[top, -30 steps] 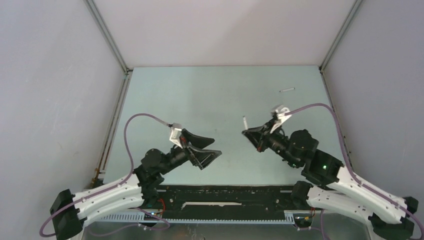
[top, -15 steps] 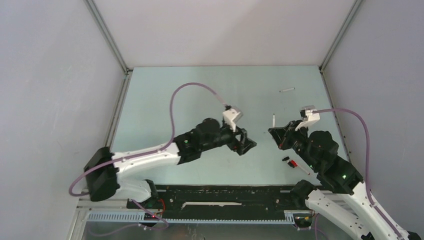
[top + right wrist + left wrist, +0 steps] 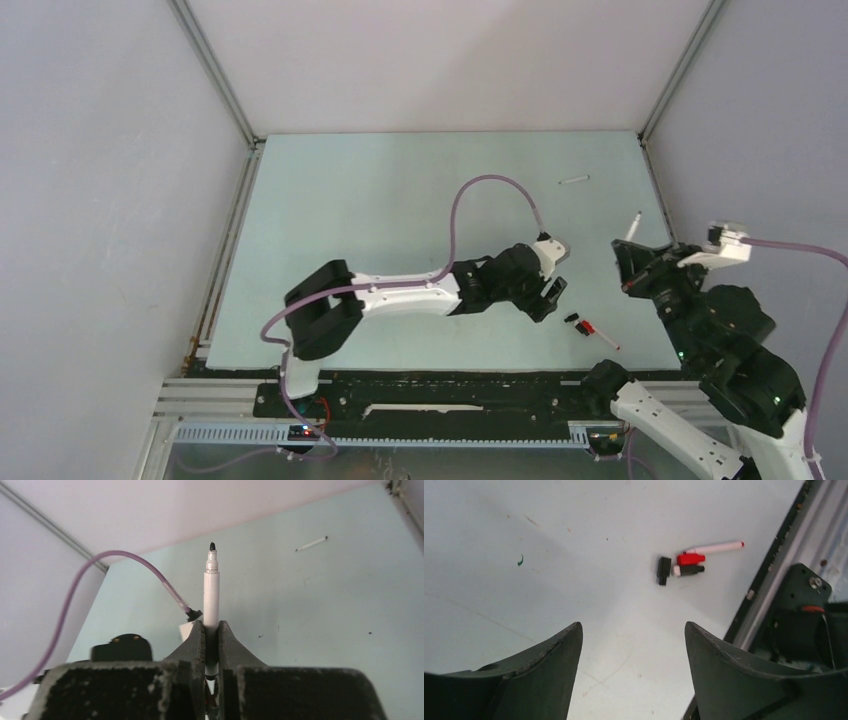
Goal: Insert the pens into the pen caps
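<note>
My right gripper (image 3: 211,625) is shut on a white pen (image 3: 211,590) that stands up from the jaws, its bare black tip (image 3: 212,546) pointing away. In the top view this gripper (image 3: 628,263) is at the right, with the pen (image 3: 634,225) above it. My left gripper (image 3: 632,630) is open with nothing between its fingers, hovering just short of a black pen cap (image 3: 663,570). Beside the cap lie a white pen (image 3: 716,547), a red cap (image 3: 690,559) and a short black-and-white piece (image 3: 689,570). From above, the left gripper (image 3: 548,297) is left of the black cap (image 3: 571,318).
Another white pen (image 3: 573,180) lies far back on the right of the table (image 3: 400,200). The black front rail (image 3: 764,585) runs just in front of the small pieces. Grey walls close in the sides and back. A purple cable (image 3: 490,185) arches over the left arm.
The left arm has swung right and stretched out to the small pieces near the front, its jaws a little narrower. The right arm has drawn back to the right with its pen.
</note>
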Robot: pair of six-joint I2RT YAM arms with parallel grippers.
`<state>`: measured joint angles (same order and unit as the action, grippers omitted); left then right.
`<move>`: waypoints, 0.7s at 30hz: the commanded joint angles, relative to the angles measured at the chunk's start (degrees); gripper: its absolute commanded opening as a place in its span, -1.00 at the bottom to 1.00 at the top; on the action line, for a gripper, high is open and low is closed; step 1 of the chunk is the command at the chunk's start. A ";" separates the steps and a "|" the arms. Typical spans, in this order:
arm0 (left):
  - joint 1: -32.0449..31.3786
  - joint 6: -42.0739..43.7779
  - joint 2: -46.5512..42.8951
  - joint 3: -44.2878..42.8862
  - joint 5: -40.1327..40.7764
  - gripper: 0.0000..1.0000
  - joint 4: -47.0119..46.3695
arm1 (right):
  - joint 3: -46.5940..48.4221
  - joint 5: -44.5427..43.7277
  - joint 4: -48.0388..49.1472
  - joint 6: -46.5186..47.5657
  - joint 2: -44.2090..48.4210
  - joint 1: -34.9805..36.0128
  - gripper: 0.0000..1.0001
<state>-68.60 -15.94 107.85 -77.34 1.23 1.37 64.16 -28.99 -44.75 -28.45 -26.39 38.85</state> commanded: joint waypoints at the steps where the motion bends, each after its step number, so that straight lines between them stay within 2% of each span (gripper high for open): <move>1: -0.86 0.74 5.85 -11.65 3.64 0.52 4.06 | 2.81 -6.58 -1.25 1.27 3.38 -0.22 -1.00; 5: -1.33 -0.08 12.04 -20.52 5.22 0.45 9.90 | 3.96 -5.77 -2.38 1.38 4.95 -0.16 -1.00; 12: -2.07 -4.24 18.84 -29.48 3.63 0.39 12.41 | 4.28 -4.49 -4.95 0.59 6.15 -0.12 -1.00; 16: -3.14 -2.43 22.30 -34.95 2.19 0.28 15.29 | 4.23 -4.62 -6.83 -1.01 6.18 -0.10 -1.00; 21: -3.57 0.62 23.83 -36.28 2.50 0.11 17.59 | 2.00 -7.25 -9.12 -3.86 6.27 -0.08 -1.00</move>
<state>-71.48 -17.93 131.09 -110.32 3.77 15.92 67.22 -33.39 -51.66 -29.23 -20.64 38.85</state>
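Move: About 10 cm to the left hand's right, some 11 cm below and only a touch back, lies the nearest black pen cap. The other black cap and the red cap lie about 3 cm back of it, the former 2 cm and the latter 3 cm farther right; the red-ended pen is roughly 17 cm right of the hand and 6 cm back. From the right hand, the nearest black cap is about 2 cm left, level fore and aft, and some 35 cm below. Sweeping right about 9 cm towards the nearest black cap, the empty left hand sinks 2 to 3 cm and bows slightly forward before drawing back, its fingers narrowing but still well apart. The right hand keeps its pinch on the uncapped pen and clears off some 4 cm right and 3 cm back, rising a little, then sinking again. ##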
